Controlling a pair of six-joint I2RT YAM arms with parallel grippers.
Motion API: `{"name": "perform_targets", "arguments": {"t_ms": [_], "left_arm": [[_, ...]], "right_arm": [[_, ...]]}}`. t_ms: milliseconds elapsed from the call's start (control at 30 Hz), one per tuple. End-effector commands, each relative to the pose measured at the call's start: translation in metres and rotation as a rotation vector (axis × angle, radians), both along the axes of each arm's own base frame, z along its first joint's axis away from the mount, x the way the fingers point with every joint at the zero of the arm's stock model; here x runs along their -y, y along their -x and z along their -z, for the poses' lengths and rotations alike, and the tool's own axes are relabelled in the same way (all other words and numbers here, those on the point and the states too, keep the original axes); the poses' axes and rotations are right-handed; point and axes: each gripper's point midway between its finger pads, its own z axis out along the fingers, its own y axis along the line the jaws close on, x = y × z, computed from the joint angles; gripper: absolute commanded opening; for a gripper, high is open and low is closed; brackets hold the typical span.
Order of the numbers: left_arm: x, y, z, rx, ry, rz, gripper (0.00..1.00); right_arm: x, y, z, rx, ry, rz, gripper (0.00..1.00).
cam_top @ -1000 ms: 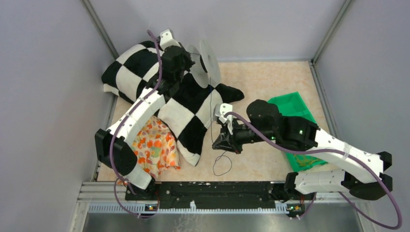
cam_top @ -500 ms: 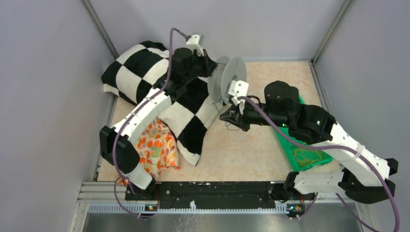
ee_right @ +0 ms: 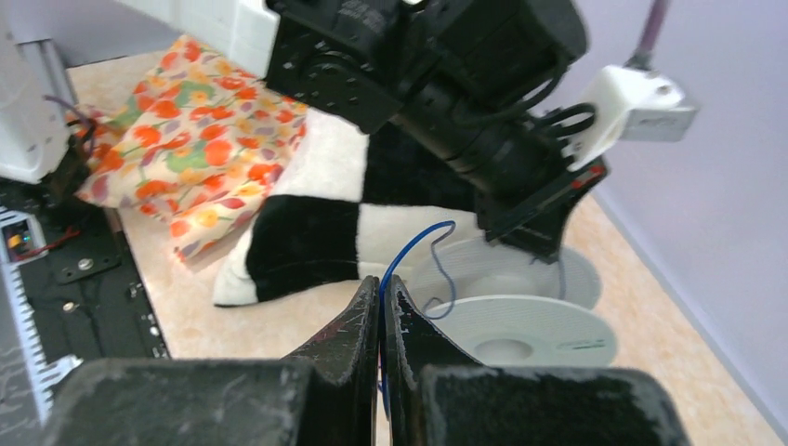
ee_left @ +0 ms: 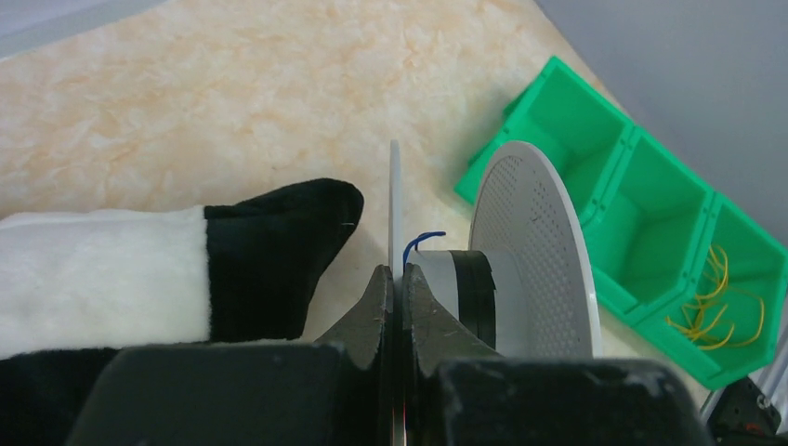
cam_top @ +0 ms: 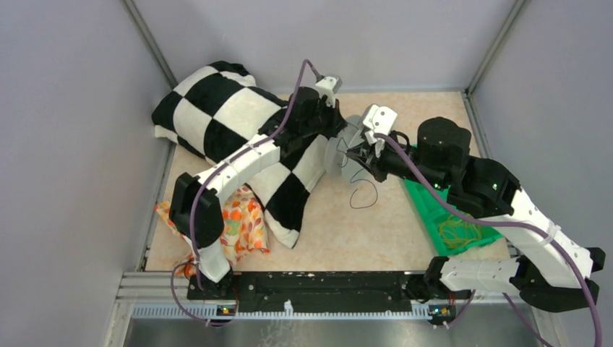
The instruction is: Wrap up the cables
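The thin dark blue cable (ee_right: 414, 245) runs from my right gripper (ee_right: 382, 299), which is shut on it, up toward the white spool (ee_right: 520, 316). In the top view a loose loop of the cable (cam_top: 376, 195) hangs below the right gripper (cam_top: 353, 154). My left gripper (ee_left: 395, 275) is shut on the edge of the spool's near flange (ee_left: 394, 214). The cable's end (ee_left: 420, 242) sticks up by the taped core (ee_left: 465, 290). From above, the spool (cam_top: 338, 149) sits between both grippers at mid-table, with the left gripper (cam_top: 334, 137) at its upper left.
A black-and-white checkered cushion (cam_top: 231, 119) lies at back left under the left arm, with a floral cloth (cam_top: 235, 220) in front of it. A green divided bin (cam_top: 434, 210) holding yellow rubber bands (cam_top: 459, 233) sits under the right arm. Grey walls enclose the table.
The left arm has carried the spool rightward and nearer, toward mid-table. The right gripper has moved up and right with the cable, lifting its loop off the table's front area.
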Motion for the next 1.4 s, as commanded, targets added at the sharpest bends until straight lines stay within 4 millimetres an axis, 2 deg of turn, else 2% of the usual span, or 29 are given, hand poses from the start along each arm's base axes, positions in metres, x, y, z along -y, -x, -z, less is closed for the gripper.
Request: {"name": "perform_targets", "arguments": {"t_ms": [0,133,267,367,500,833,933,1100,1200,1267,1367], "left_arm": [[0.02,0.016,-0.023,0.103,0.025,0.118,0.0],[0.021,0.031,-0.009,0.079,-0.004,0.188,0.0],[0.017,0.055,-0.003,0.093,-0.035,0.294,0.0],[0.001,0.07,0.004,0.087,-0.09,0.327,0.0],[-0.024,0.097,0.0,0.117,-0.126,0.389,0.0],[-0.05,0.164,-0.037,0.17,-0.073,0.561,0.0],[-0.059,0.177,-0.045,0.188,-0.058,0.563,0.0],[-0.066,0.198,-0.074,0.204,0.002,0.599,0.0],[-0.075,0.211,-0.089,0.211,0.023,0.599,0.0],[-0.081,0.219,-0.096,0.234,0.042,0.6,0.0],[-0.084,0.23,-0.095,0.243,0.081,0.617,0.0]], "right_arm": [[0.032,-0.017,-0.036,0.098,-0.072,0.141,0.0],[0.053,-0.028,-0.039,0.131,-0.068,0.215,0.0],[0.07,-0.037,-0.031,0.133,-0.04,0.276,0.0],[0.078,-0.042,-0.023,0.113,-0.024,0.313,0.0],[0.083,-0.045,-0.01,0.089,-0.003,0.334,0.0],[0.093,-0.063,0.048,-0.048,0.043,0.381,0.0],[0.097,-0.063,0.065,-0.094,0.052,0.388,0.0],[0.098,-0.06,0.088,-0.159,0.072,0.404,0.0],[0.105,-0.062,0.095,-0.179,0.077,0.446,0.0],[0.109,-0.063,0.092,-0.194,0.061,0.458,0.0],[0.109,-0.064,0.084,-0.207,0.023,0.463,0.0]]}}
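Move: Some 7 cm to the left hand's right and 8 cm below it, level fore and aft, is the middle of the white spool, already held by its rim; the checkered pillow is about 22 cm to that hand's left, 3 cm farther out and 20 cm lower. From the right hand, still pinching the blue cable, the spool lies about 20 cm ahead, 2 cm left and 19 cm below, and the green box 8 cm ahead, 24 cm right and 38 cm below. Carrying the spool back about 20 cm, the left hand dips, then climbs to end higher than it began, drifting some 8 cm left and turning clockwise about 35 degrees. The right hand keeps its pinch on the cable and goes right, outward past the spool and, after a slight rise, down, about 10 cm each right and down, turning some 25 degrees clockwise. ##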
